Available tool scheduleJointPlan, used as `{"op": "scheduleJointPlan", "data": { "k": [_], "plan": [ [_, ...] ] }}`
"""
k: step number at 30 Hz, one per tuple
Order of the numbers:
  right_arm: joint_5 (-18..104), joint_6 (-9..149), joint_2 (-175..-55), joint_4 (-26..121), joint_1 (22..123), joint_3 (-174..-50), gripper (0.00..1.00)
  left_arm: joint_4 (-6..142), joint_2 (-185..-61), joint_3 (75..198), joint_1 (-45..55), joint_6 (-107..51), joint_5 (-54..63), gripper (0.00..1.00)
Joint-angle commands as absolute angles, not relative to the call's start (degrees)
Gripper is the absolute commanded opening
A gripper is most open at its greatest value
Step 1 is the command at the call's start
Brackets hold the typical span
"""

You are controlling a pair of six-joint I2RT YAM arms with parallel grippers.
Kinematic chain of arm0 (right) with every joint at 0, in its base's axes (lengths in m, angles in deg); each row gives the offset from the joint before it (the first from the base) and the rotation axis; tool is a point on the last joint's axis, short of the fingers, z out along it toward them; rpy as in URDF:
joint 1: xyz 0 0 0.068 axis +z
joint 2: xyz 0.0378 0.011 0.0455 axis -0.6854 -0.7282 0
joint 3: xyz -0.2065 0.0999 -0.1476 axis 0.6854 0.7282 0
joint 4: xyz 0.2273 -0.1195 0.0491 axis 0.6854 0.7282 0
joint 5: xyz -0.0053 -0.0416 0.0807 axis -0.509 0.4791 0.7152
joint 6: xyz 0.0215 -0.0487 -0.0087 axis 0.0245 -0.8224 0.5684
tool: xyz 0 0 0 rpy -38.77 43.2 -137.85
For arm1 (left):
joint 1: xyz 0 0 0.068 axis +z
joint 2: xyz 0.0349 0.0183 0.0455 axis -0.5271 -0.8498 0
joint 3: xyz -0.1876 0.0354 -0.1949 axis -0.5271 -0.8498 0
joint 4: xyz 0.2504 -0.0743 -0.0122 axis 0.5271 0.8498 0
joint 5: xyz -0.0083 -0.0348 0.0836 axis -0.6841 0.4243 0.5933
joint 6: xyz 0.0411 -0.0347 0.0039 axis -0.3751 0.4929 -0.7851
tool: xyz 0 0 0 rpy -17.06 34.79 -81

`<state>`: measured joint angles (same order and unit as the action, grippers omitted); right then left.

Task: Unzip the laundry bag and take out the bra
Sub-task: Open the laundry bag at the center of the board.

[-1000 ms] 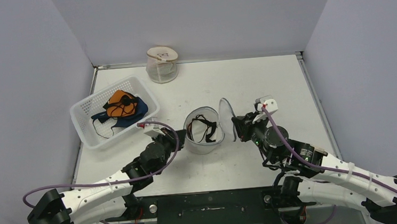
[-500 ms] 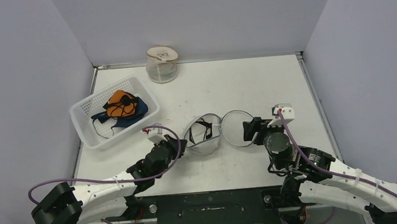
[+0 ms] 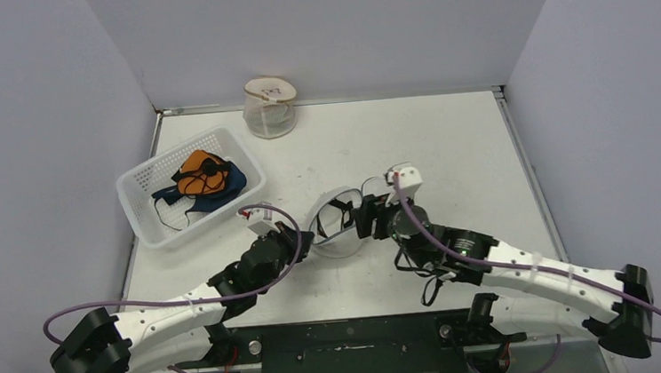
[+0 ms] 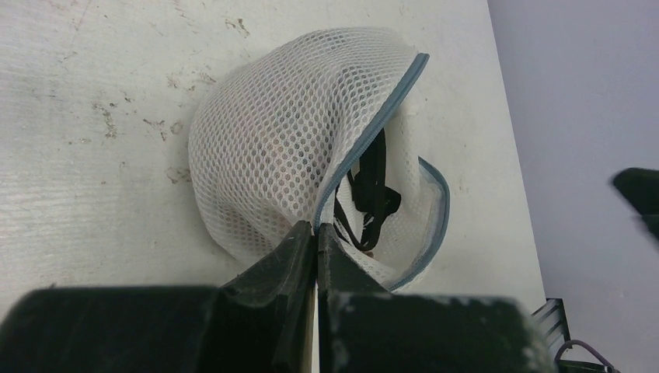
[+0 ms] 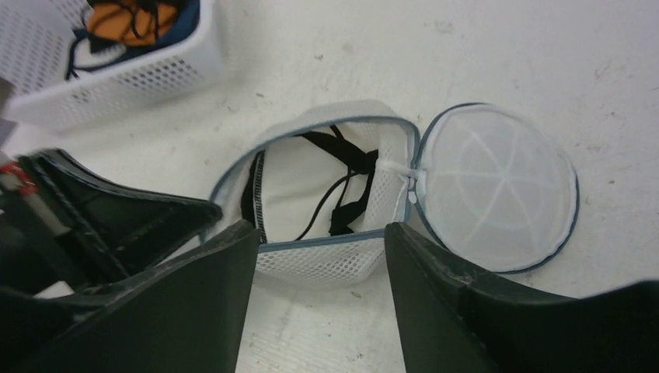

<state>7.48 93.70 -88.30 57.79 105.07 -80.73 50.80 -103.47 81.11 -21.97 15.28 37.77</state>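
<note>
The white mesh laundry bag (image 3: 339,244) stands unzipped at the table's middle, its round lid (image 5: 497,190) flipped flat to the right. The black bra (image 5: 342,194) lies inside the bag; it also shows in the left wrist view (image 4: 371,190). My left gripper (image 3: 306,240) is shut on the bag's (image 4: 264,148) left rim, pinching the blue zip edge at my left gripper's (image 4: 316,227) tips. My right gripper (image 3: 359,222) is open and empty, hovering just above the bag's (image 5: 326,260) near wall, and my right gripper (image 5: 320,227) has one finger on each side of the opening.
A white basket (image 3: 146,223) holding orange and blue garments sits at the left; it also shows in the right wrist view (image 5: 116,85). A second round mesh bag (image 3: 270,108) stands at the back edge. Walls enclose the table on three sides.
The right gripper opened the lid to the right, let it go flat on the table, then moved left over the bag's opening. The left gripper kept its hold on the rim.
</note>
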Motion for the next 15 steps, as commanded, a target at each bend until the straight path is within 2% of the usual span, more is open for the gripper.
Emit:
{"op": "scheduleJointPlan", "data": {
  "k": [1, 8, 12, 15],
  "plan": [
    [10.8, 91.7, -95.2, 45.9, 104.7, -78.5, 0.57, 55.4, -100.5, 84.3, -21.0, 14.4, 35.9, 0.00],
    [12.2, 86.9, -106.7, 41.2, 104.5, -80.6, 0.43, 58.3, -99.1, 83.7, -19.3, 14.3, 34.3, 0.00],
    [16.9, 86.9, -108.9, 39.4, 105.3, -76.7, 0.42, 58.2, -98.7, 82.5, -18.6, 15.1, 33.5, 0.00],
    [14.7, 87.3, -109.3, 39.6, 108.8, -73.1, 0.41, 58.3, -99.2, 82.1, -18.0, 15.5, 32.4, 0.00]
  ]
}}
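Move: The near edge of the laundry bag's open rim lies about 11 cm below the right hand, some 6 cm to its left and 1 cm ahead. The bra inside the bag is about 7 cm ahead, 6 cm left and 16 cm down. The folded-back lid is about 10 cm ahead, 5 cm to the right and 14 cm lower. From the left hand, already pinching the rim's left side, that near edge is about 7 cm to the right, level with it in reach and height. Down and to the left, the right hand drops about 11 cm and shifts some 5 cm over the near edge of the bag's opening, its left side rolling down about 10 degrees as it turns slightly counter-clockwise. Its open fingers narrow by roughly a third and arrive straddling the near rim; a grip on it can't be seen. The left hand keeps its pinch on the rim and eases slightly left. ##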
